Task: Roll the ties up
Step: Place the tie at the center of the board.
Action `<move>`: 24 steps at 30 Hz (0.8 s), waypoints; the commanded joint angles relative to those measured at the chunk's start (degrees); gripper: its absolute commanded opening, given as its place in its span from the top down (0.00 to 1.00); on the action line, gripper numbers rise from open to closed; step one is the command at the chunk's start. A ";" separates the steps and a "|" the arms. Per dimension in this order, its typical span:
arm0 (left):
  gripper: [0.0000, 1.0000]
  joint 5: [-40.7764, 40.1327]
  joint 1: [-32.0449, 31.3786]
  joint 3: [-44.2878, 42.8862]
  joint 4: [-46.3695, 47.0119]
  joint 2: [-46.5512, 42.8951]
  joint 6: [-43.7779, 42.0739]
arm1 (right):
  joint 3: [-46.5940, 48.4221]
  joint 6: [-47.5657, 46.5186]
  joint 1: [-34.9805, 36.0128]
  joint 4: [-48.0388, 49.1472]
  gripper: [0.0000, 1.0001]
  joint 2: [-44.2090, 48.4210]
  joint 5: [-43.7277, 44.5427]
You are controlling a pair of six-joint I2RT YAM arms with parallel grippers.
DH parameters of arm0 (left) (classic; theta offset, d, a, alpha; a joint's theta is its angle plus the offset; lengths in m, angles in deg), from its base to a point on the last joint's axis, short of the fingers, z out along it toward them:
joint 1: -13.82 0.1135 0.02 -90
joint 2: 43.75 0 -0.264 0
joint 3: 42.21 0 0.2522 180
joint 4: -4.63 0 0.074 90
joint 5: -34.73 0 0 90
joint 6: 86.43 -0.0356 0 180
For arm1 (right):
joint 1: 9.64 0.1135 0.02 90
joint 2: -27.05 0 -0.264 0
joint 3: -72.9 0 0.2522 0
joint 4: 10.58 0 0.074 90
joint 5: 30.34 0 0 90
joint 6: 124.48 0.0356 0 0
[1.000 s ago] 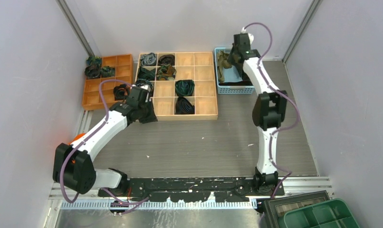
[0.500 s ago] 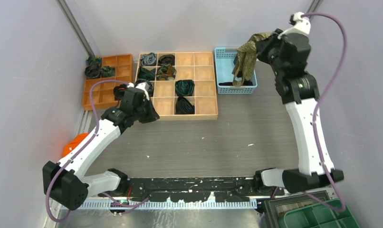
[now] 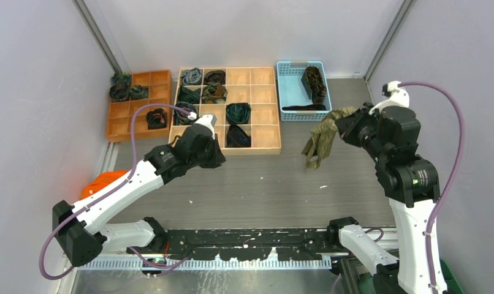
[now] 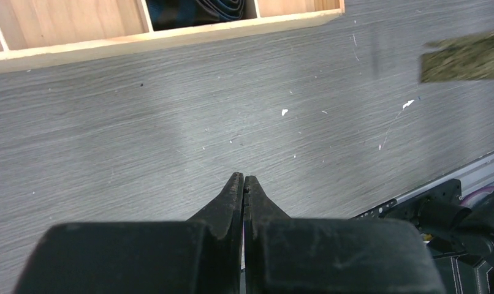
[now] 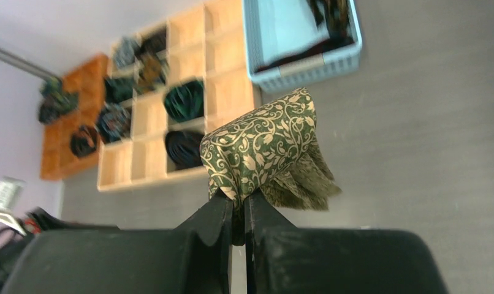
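Observation:
My right gripper [image 3: 349, 124] [image 5: 238, 197] is shut on an olive-gold patterned tie [image 3: 321, 137] [image 5: 263, 144]. The tie hangs bunched in the air above the grey table, in front of the blue basket [image 3: 288, 98]. The tie's end also shows at the right edge of the left wrist view [image 4: 462, 56]. My left gripper [image 3: 215, 156] [image 4: 243, 181] is shut and empty, well above the table just in front of the wooden grid box [image 3: 261, 147]. Several rolled ties sit in the grid box, among them a dark green coil [image 3: 238, 113] and a black one [image 3: 237, 136].
An orange divided tray [image 3: 123, 125] with several rolled ties stands at the back left. The blue basket holds a dark tie [image 3: 314, 83]. An orange object [image 3: 103, 182] lies by the left wall. A green bin [image 3: 447, 275] sits at the near right corner.
My right arm lifted the olive-gold tie out of the blue basket and swung it forward over the table. My left gripper moved right and forward along the grid box's front edge.

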 commanded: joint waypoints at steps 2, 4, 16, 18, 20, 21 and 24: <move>1.00 -4.94 -1.60 1.81 0.50 -3.96 3.20 | -2.40 0.75 0.10 -13.58 0.99 -1.59 -4.80; 1.00 -5.57 -1.61 2.94 0.36 -5.28 3.65 | -4.05 1.77 0.42 -14.70 0.99 -2.03 -6.77; 1.00 -10.75 -1.58 6.01 -4.81 -15.01 4.22 | -8.07 7.36 31.66 -10.73 0.99 -19.48 12.55; 1.00 -12.51 -1.58 5.52 -6.86 -17.42 4.32 | -7.04 6.95 35.16 -7.68 0.99 -24.53 13.33; 1.00 -14.73 -1.63 5.05 -8.77 -20.22 4.41 | -5.02 5.79 39.27 -4.81 0.99 -28.77 13.18; 1.00 -15.90 -1.59 4.87 -9.79 -21.75 4.53 | -3.52 5.26 40.72 -4.07 0.99 -31.48 12.65; 1.00 -19.45 -1.59 4.14 -12.33 -25.88 5.17 | 1.73 3.26 44.85 -2.10 0.99 -39.53 10.48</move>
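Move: The right hand holds the tie clear of the table; the centre of the board, where it is to go, lies about 23 cm to its left, 8 cm back and some 38 cm below. The rolled black tie in the wooden box is roughly 12 cm ahead and 28 cm left, and the blue basket's middle about 33 cm ahead and 2 cm left, both some 36 cm down. From the left hand the centre is about 8 cm right, 9 cm back and 18 cm below. Keeping its pinch on the tie, the right hand sinks steeply some 22 cm and, once about halfway down, swings about 18 cm to its left towards the centre of the board, tipping its fingers well downward and turning counter-clockwise as it goes. The empty left hand, still shut, makes room by drawing about 7 cm left, away from the centre, while easing back and rising about 3 cm. ##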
